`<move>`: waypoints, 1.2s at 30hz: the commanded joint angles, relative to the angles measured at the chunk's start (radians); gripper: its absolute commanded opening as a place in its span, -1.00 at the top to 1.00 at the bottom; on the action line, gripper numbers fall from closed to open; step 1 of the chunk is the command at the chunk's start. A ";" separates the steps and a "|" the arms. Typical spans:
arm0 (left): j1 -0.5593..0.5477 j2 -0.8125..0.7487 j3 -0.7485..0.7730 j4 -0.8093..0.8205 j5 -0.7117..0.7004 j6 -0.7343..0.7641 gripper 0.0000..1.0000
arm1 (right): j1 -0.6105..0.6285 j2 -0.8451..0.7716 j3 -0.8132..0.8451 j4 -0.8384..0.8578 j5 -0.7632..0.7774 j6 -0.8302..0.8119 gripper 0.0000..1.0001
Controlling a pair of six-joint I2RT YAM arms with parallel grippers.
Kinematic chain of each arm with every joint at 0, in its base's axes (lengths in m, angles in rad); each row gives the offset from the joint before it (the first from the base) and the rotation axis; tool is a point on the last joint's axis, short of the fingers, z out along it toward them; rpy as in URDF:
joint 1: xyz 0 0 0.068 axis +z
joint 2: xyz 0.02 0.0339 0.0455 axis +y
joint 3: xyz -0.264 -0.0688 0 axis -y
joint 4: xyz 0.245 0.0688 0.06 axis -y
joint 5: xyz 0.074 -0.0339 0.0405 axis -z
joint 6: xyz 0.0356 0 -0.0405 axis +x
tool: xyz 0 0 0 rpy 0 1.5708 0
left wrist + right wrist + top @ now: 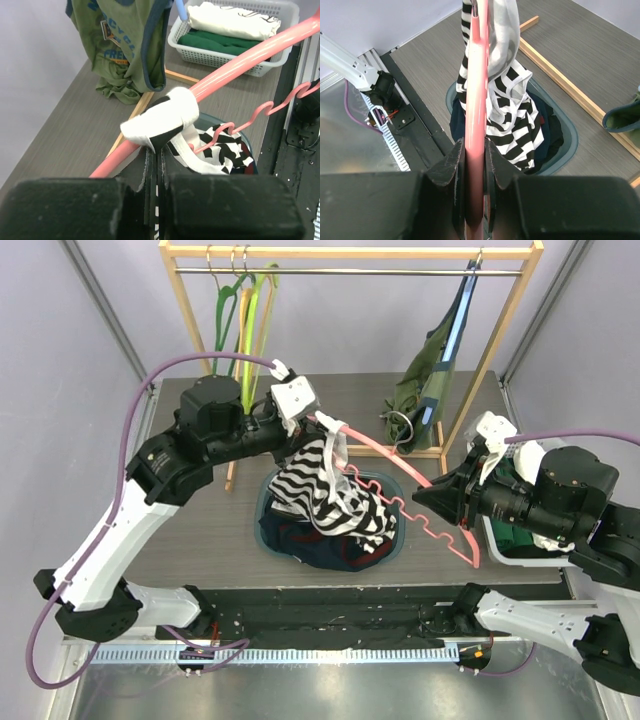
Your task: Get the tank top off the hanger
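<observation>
A pink hanger [400, 465] stretches across the middle of the table, and my right gripper [440, 502] is shut on its lower end [476, 100]. The black-and-white striped tank top [335, 495] hangs from the hanger's far arm and sags into a basin. One white-edged strap [165, 117] is still looped over the hanger arm [240, 65]. My left gripper [159, 155] is shut on that strap just below the arm, with fabric pinched between its fingers. In the right wrist view the tank top [512, 115] drapes to the right of the hanger.
A blue-grey basin [262, 502] under the tank top holds dark clothes. Behind it stands a wooden rack [350, 252] with green hangers [240, 310] and a green shirt [425, 380]. A white basket [225, 60] of folded clothes sits at the right.
</observation>
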 commanded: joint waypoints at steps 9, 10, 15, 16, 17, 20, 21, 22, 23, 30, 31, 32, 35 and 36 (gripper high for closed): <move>0.019 -0.008 0.250 0.030 -0.102 0.063 1.00 | 0.004 -0.043 0.008 -0.026 0.074 0.039 0.98; 0.019 -0.011 0.240 0.033 -0.119 0.070 1.00 | 0.004 -0.043 0.028 -0.044 0.075 0.043 0.98; 0.020 -0.046 0.086 0.078 -0.211 0.086 1.00 | 0.004 -0.084 0.191 -0.166 0.083 0.079 0.98; 0.020 -0.051 0.071 0.082 -0.217 0.090 1.00 | 0.004 -0.090 0.215 -0.182 0.084 0.083 0.98; 0.019 -0.052 0.053 0.085 -0.224 0.088 1.00 | 0.004 -0.096 0.257 -0.214 0.081 0.086 0.98; 0.020 -0.045 0.042 0.104 -0.260 0.091 1.00 | 0.004 -0.112 0.322 -0.264 0.051 0.100 0.98; 0.020 -0.043 0.043 0.117 -0.278 0.090 1.00 | 0.004 -0.118 0.327 -0.271 0.041 0.102 0.98; 0.019 -0.031 0.046 0.121 -0.310 0.093 1.00 | 0.004 -0.127 0.330 -0.273 0.028 0.111 0.98; 0.019 -0.028 0.046 0.125 -0.321 0.096 1.00 | 0.004 -0.133 0.333 -0.269 0.028 0.116 0.98; 0.020 -0.031 0.002 -0.011 0.017 0.086 1.00 | 0.004 -0.152 0.309 -0.172 0.211 0.111 0.98; 0.020 -0.036 -0.012 -0.030 0.069 0.085 1.00 | 0.004 -0.150 0.299 -0.158 0.250 0.111 0.98; 0.020 -0.042 -0.026 -0.063 0.158 0.083 1.00 | 0.004 -0.138 0.284 -0.131 0.291 0.105 0.98; 0.017 -0.072 -0.110 -0.093 0.222 0.086 0.85 | 0.003 -0.097 0.249 -0.086 0.316 0.099 0.98; 0.017 -0.097 -0.142 -0.094 0.223 0.086 0.15 | 0.004 -0.081 0.238 -0.075 0.314 0.102 0.98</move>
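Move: Your left fingers already pinch the striped tank top's strap, whose loop sits on the pink hanger about 1 cm ahead and 2 cm right; the hanger's free tip is about 5 cm left of the hand. The tub lies some 40 cm below, 3 cm right. Your right fingers hold the hanger; from them the strap loop is about 10 cm ahead and 12 cm left, the white basket 15 cm ahead, 34 cm right and 38 cm down. With the strap pinched, jerk the left gripper up about 9 cm and slightly left, tipping its fingers up, then drop it back past its starting height, swaying forward and back on the way. Keep the right grip shut on the hanger and, as the left hand comes down, sweep it right some 11 cm, back and up, away from the strap, then ease it forward a little. ##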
